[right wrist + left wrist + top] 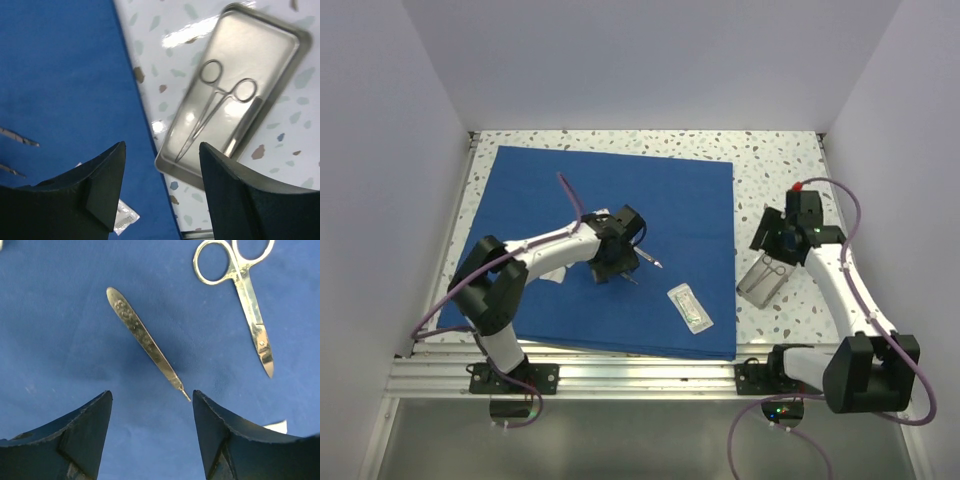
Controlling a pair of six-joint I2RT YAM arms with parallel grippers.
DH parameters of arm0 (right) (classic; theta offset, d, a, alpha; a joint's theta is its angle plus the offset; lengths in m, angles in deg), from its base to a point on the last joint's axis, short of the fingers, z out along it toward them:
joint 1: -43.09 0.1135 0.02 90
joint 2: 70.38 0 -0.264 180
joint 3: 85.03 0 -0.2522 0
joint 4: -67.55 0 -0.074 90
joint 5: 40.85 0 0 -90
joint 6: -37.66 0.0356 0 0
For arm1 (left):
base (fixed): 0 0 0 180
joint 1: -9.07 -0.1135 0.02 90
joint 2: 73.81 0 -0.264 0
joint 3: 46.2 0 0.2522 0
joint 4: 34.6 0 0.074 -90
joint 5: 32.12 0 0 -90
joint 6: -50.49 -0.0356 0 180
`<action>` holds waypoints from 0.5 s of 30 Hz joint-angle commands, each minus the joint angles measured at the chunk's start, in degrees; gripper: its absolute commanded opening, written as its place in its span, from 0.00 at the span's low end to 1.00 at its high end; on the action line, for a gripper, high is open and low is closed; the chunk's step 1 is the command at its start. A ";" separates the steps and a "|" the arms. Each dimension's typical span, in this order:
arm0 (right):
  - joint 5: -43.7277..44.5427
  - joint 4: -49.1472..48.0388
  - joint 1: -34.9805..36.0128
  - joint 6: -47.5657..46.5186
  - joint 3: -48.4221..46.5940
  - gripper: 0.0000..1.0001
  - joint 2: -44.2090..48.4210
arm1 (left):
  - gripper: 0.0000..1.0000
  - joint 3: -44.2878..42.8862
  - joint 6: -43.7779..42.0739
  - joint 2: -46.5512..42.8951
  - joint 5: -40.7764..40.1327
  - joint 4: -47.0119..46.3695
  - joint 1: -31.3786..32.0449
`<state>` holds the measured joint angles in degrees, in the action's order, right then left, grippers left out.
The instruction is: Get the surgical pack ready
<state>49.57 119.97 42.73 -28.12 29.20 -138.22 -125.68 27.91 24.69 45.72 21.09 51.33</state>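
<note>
The royal-blue drape [620,200] lies flat over the left and middle of the table. A steel scalpel handle [145,342] and small scissors [242,287] rest on it. My left gripper [151,394] hovers just above them, open, with the tip of the scalpel handle between its fingers. The silver tray [260,55] sits on the speckled tabletop right of the drape, with ring-handled forceps [215,107] lying inside. My right gripper [162,144] stands open above the tray, holding nothing. A clear packet [691,308] lies on the drape's front right part.
White walls close in the table on the left, back and right. An aluminium rail [620,375] runs along the near edge by the arm bases. A white scrap [552,275] peeks out under the left arm.
</note>
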 commanded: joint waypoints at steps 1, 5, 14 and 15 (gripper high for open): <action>3.53 1.87 6.94 -1.38 -1.87 0.64 0.95 | 0.69 -7.13 9.04 3.53 -5.41 9.30 3.43; -0.25 -0.24 9.06 -1.46 -1.17 0.64 0.33 | 0.65 -11.00 13.00 8.27 -5.15 12.64 5.55; -4.64 -3.58 10.38 -2.34 1.38 0.63 1.56 | 0.49 -11.11 19.33 10.22 -5.15 15.11 5.73; -4.99 -4.02 10.73 -2.26 1.47 0.63 1.74 | 0.47 -11.02 19.77 10.31 -5.50 15.11 5.73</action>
<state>47.17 118.66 52.85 -29.40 30.01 -138.19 -135.80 43.43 35.07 42.57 33.77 57.41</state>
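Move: The scalpel lies almost under the left hand, its middle about 2 cm ahead, 1 cm to the left and 3 cm down, its blade end pointing back and to the right. The scissors lie some 6 cm ahead and 5 cm to the right of that hand, the suture packet roughly 7 cm back and 17 cm to the right. From the right hand, the scalpel is some 33 cm left, 1 cm back and 12 cm down, and the steel tray about 3 cm back, 3 cm right and 11 cm down. The left hand eases back and to the right by about 2 cm each way, swinging a little too far right and coming back, while it sinks some 2 cm beside the scalpel's blade end, turns roughly 10 degrees counter-clockwise and narrows its open fingers around the blade end without a visible touch. Meanwhile the right hand, empty and open, slides level to the left about 5 cm, quickly at first and then slower, away from over the tray to the mat's edge, turning a little over 10 degrees counter-clockwise. ##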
